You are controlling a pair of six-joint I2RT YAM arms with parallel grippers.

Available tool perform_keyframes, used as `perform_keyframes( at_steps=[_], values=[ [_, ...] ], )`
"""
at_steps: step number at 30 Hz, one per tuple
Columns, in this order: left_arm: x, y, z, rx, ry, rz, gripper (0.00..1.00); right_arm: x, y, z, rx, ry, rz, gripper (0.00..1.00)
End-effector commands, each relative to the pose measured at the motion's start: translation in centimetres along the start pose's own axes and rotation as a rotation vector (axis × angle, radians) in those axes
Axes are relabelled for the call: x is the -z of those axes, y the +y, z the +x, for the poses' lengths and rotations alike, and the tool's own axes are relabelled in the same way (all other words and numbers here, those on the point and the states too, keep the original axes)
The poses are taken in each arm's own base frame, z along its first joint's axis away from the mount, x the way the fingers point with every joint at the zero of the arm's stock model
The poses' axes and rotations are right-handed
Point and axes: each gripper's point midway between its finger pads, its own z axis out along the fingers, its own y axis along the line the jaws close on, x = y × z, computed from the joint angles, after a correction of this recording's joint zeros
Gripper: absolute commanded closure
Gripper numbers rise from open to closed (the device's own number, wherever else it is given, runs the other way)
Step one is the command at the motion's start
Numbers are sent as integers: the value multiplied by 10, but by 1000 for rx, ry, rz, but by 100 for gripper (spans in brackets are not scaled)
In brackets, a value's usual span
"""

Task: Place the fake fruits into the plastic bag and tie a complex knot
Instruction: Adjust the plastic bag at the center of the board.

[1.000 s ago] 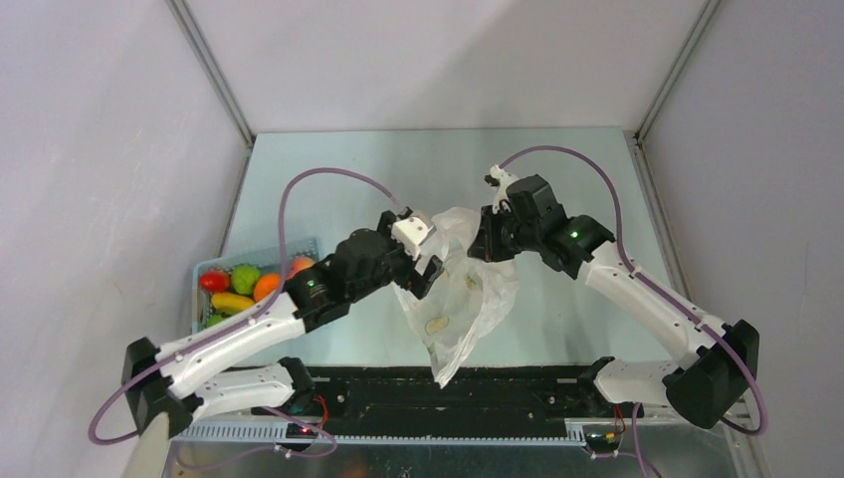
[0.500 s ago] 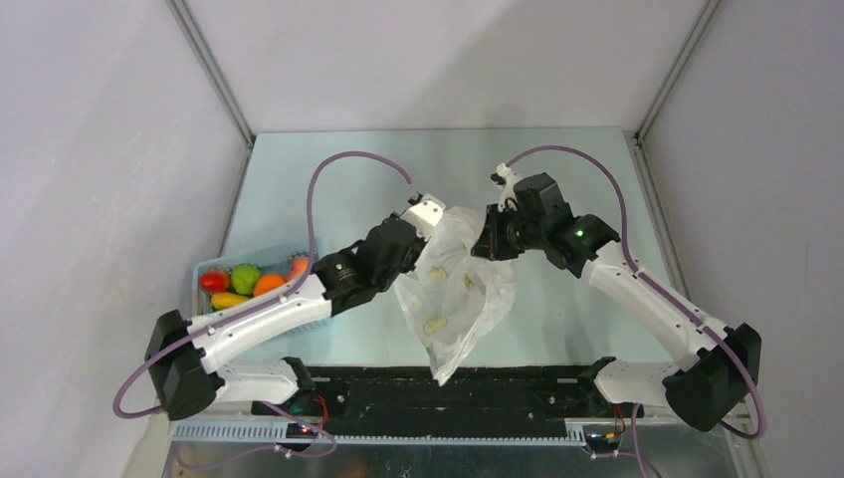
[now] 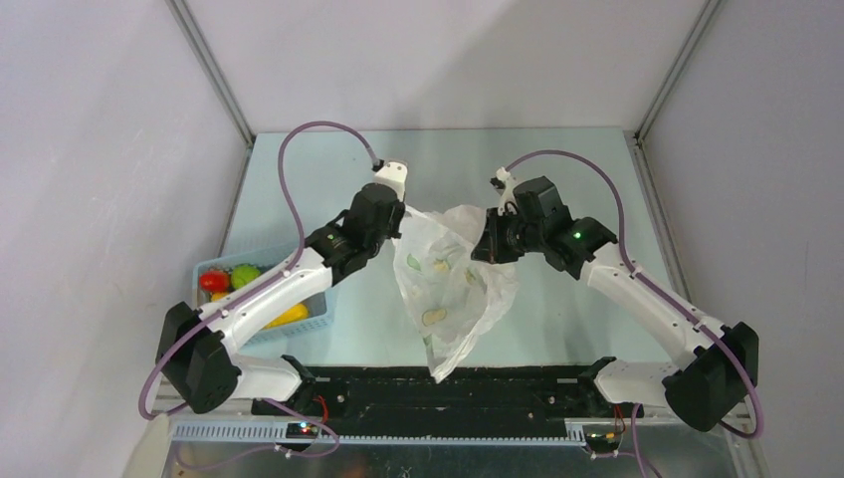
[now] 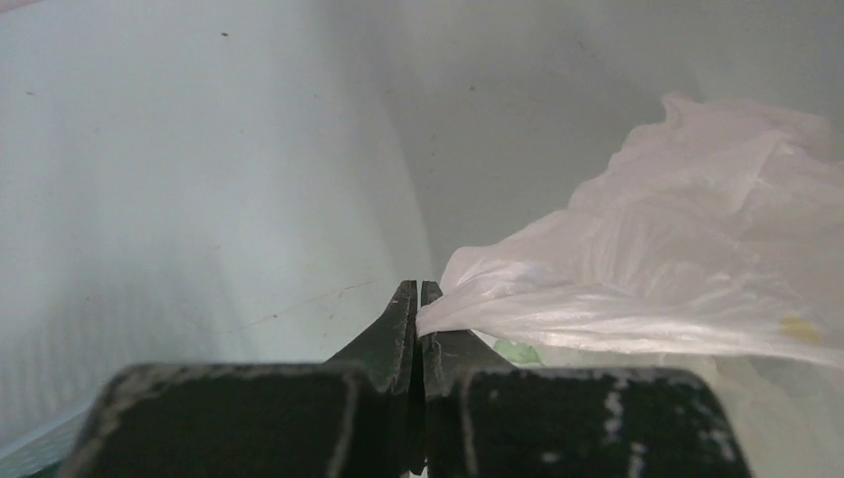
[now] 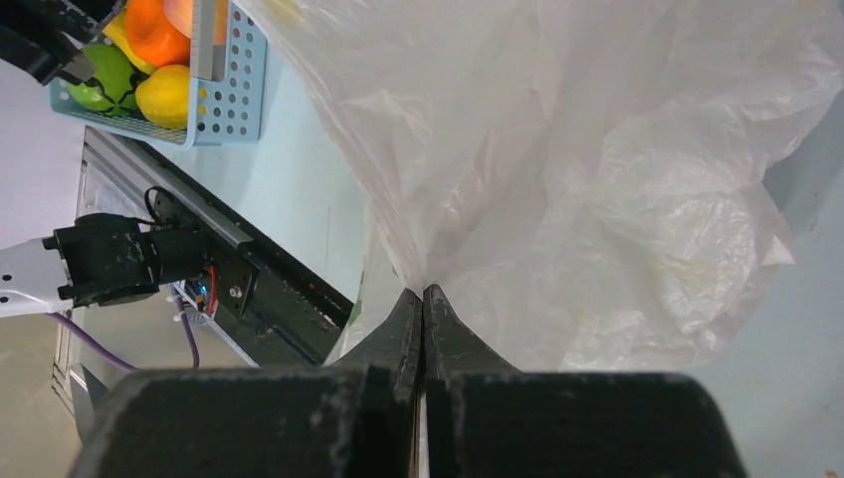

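Observation:
The plastic bag (image 3: 450, 284) hangs crumpled between both arms above the table's middle, its lower tail drooping toward the near edge. My left gripper (image 3: 400, 221) is shut on the bag's left upper edge; in the left wrist view the jaws (image 4: 417, 290) pinch a fold of the white bag (image 4: 677, 269). My right gripper (image 3: 486, 245) is shut on the bag's right upper edge, and its jaws (image 5: 422, 292) pinch the film of the bag (image 5: 557, 149). The fake fruits (image 3: 229, 279) lie in the basket at the left, partly hidden under the left arm. The knot is out of view.
The light blue basket (image 3: 311, 315) stands at the table's left; the right wrist view shows its perforated wall (image 5: 234, 90) with fruits (image 5: 164, 95) inside. A black rail (image 3: 498, 386) runs along the near edge. Grey walls close in the table on both sides.
The left gripper moved back and left, then went from open to shut on the bag's left edge. The right arm barely moved.

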Motion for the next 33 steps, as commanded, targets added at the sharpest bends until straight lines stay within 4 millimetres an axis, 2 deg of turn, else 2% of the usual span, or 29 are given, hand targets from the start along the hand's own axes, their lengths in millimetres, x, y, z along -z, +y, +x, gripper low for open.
perform_keyframes(
  at_steps=[1, 3, 5, 6, 7, 8, 10, 12, 17, 22, 26, 30, 33],
  values=[
    [8, -22, -35, 93, -57, 134, 92, 1, -3, -3, -14, -21, 13, 100],
    [14, -31, -35, 81, -41, 196, 83, 1, -5, -4, -39, -23, 19, 100],
    [20, -36, -33, 71, -22, 240, 63, -1, -7, -5, -65, -22, 22, 100],
    [25, -39, -33, 63, -20, 271, 46, -1, -8, -5, -70, -22, 23, 100],
    [28, -41, -29, 43, -5, 291, 36, -2, -9, -6, -79, -23, 25, 100],
    [35, -46, -29, 33, -4, 337, 22, -1, -9, -6, -83, -24, 26, 100],
    [47, -53, -26, 3, 4, 409, 6, -2, -10, -7, -93, -27, 28, 100],
    [61, -56, -26, -19, 3, 468, 1, -2, -11, -8, -102, -26, 26, 100],
    [94, -55, -34, -20, -1, 547, 1, -2, -11, -9, -113, -27, 23, 100],
    [107, -42, -42, 14, -9, 530, 1, -2, -12, -9, -113, -28, 23, 100],
    [101, -15, -44, 98, -6, 437, 0, -3, -12, -10, -120, -30, 24, 100],
    [92, 18, -35, 208, 32, 309, 1, -3, -11, -11, -125, -33, 20, 100],
    [92, 43, -26, 311, 62, 200, 1, -2, -11, -12, -126, -37, 22, 100]
  ],
)
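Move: My left fingertips pinch the bag's left rim. The plastic bag's middle lies about 16 cm back, 10 cm to the right and some 8 cm below them. My right gripper, shut on the other side of the bag, is roughly 9 cm back and 15 cm to the right, about level. The fruit basket sits some 17 cm back, 31 cm left and 15 cm lower. From my right hand, the bag's middle is about 7 cm back, 5 cm left and 8 cm below. I open my left fingers wide and let go of the rim while shifting about 4 cm right, then draw back some 8 cm and rise away from the rim, yawing clockwise. At the end I swing left about 5 cm and slightly forward, undoing part of that turn. My right hand keeps its pinch, easing only about a centimetre forward and right. ##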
